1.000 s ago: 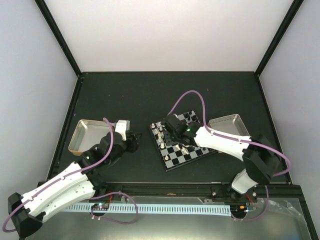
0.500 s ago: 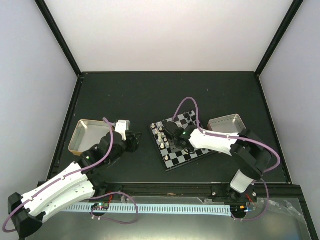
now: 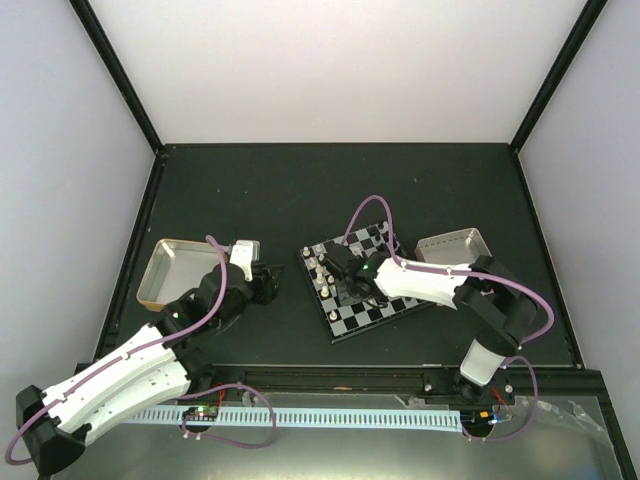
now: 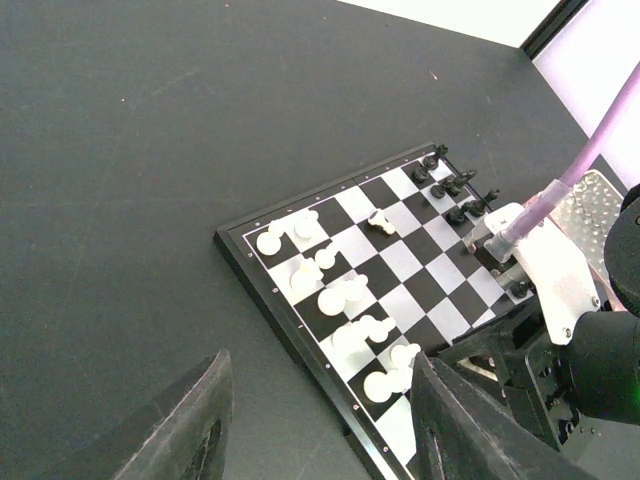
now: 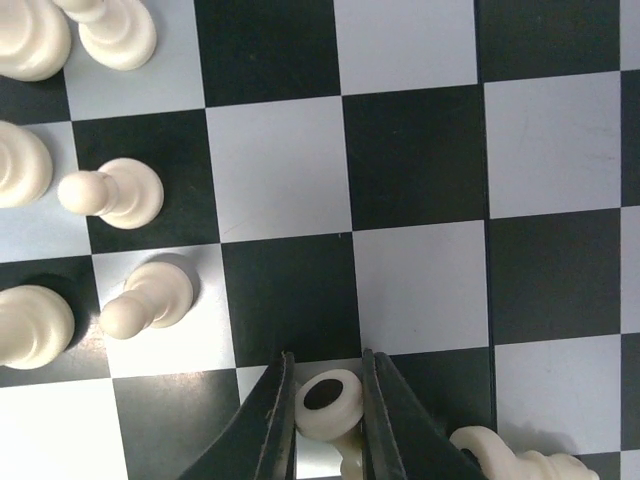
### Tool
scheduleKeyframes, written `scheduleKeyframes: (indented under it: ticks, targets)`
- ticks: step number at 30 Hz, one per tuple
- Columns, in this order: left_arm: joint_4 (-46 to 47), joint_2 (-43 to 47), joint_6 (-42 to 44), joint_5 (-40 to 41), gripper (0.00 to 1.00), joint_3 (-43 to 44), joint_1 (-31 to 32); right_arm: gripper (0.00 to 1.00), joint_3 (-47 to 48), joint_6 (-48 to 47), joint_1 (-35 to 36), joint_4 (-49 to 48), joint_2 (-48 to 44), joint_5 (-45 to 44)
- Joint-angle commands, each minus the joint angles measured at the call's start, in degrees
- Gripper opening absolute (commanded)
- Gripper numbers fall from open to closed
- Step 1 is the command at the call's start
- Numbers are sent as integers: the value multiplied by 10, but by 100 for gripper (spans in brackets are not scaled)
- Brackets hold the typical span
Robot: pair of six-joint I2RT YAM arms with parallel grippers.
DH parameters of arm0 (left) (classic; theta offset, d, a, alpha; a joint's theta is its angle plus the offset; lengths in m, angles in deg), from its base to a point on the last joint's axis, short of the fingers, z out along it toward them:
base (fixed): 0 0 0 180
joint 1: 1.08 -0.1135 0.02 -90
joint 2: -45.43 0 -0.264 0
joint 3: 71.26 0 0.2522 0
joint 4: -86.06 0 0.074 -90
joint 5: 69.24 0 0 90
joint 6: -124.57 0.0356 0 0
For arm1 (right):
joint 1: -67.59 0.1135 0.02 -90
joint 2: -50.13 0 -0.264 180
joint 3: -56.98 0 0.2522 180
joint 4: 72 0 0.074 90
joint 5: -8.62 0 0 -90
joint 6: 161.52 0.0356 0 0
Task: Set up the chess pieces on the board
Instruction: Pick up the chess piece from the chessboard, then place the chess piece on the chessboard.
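Note:
The board (image 3: 352,318) lies tilted in the middle of the table. Cream-white chess pieces (image 4: 340,300) crowd its left side, and black ones (image 4: 455,190) line its far right edge. One white piece (image 4: 380,222) lies on its side mid-board. My right gripper (image 5: 325,420) is low over the board, shut on a tipped-over white piece (image 5: 330,403) whose round base faces the camera. White pawns (image 5: 125,195) stand to its left. My left gripper (image 4: 320,420) hovers open just left of the board, with nothing between its fingers.
A metal tray (image 3: 170,268) sits left of the board beside my left arm. Another metal tray (image 3: 455,248) sits at the right, partly under my right arm (image 3: 430,282). A second fallen white piece (image 5: 510,455) lies just right of the right fingers.
My right gripper has shifted a little to the left over the board and closed on the tipped-over white piece. The left arm has stayed put.

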Motion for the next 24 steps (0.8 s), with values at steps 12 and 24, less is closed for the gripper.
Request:
scheduleKeyframes:
  ticks: [12,24]
  targets:
    - [120,16,40,-101,67,-18,-3,14,-68,220,-13,-252,-205,118]
    - [337,18,31,-237,74,-68,4,14,-136,519,-13,-471,-283,188]
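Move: On the board, the white piece already pinched in the right fingers is to go to the left gripper, about 17 cm left of the right hand, 3 cm back and 15 cm above. The nearest standing pawn is 4 cm left and 1 cm ahead of the right hand, a lying white piece 4 cm right and 1 cm ahead. From the left hand the pinched piece lies 17 cm right, 3 cm ahead, 15 cm below. Lifting the pinched white piece straight off the board, the right hand rises about 19 cm and carries it left towards the left gripper, swinging its fingers some 70 degrees from pointing down to pointing left, grip kept. The left hand comes to meet it, going right and up, turning clockwise and opening wider, without touching the piece yet. ##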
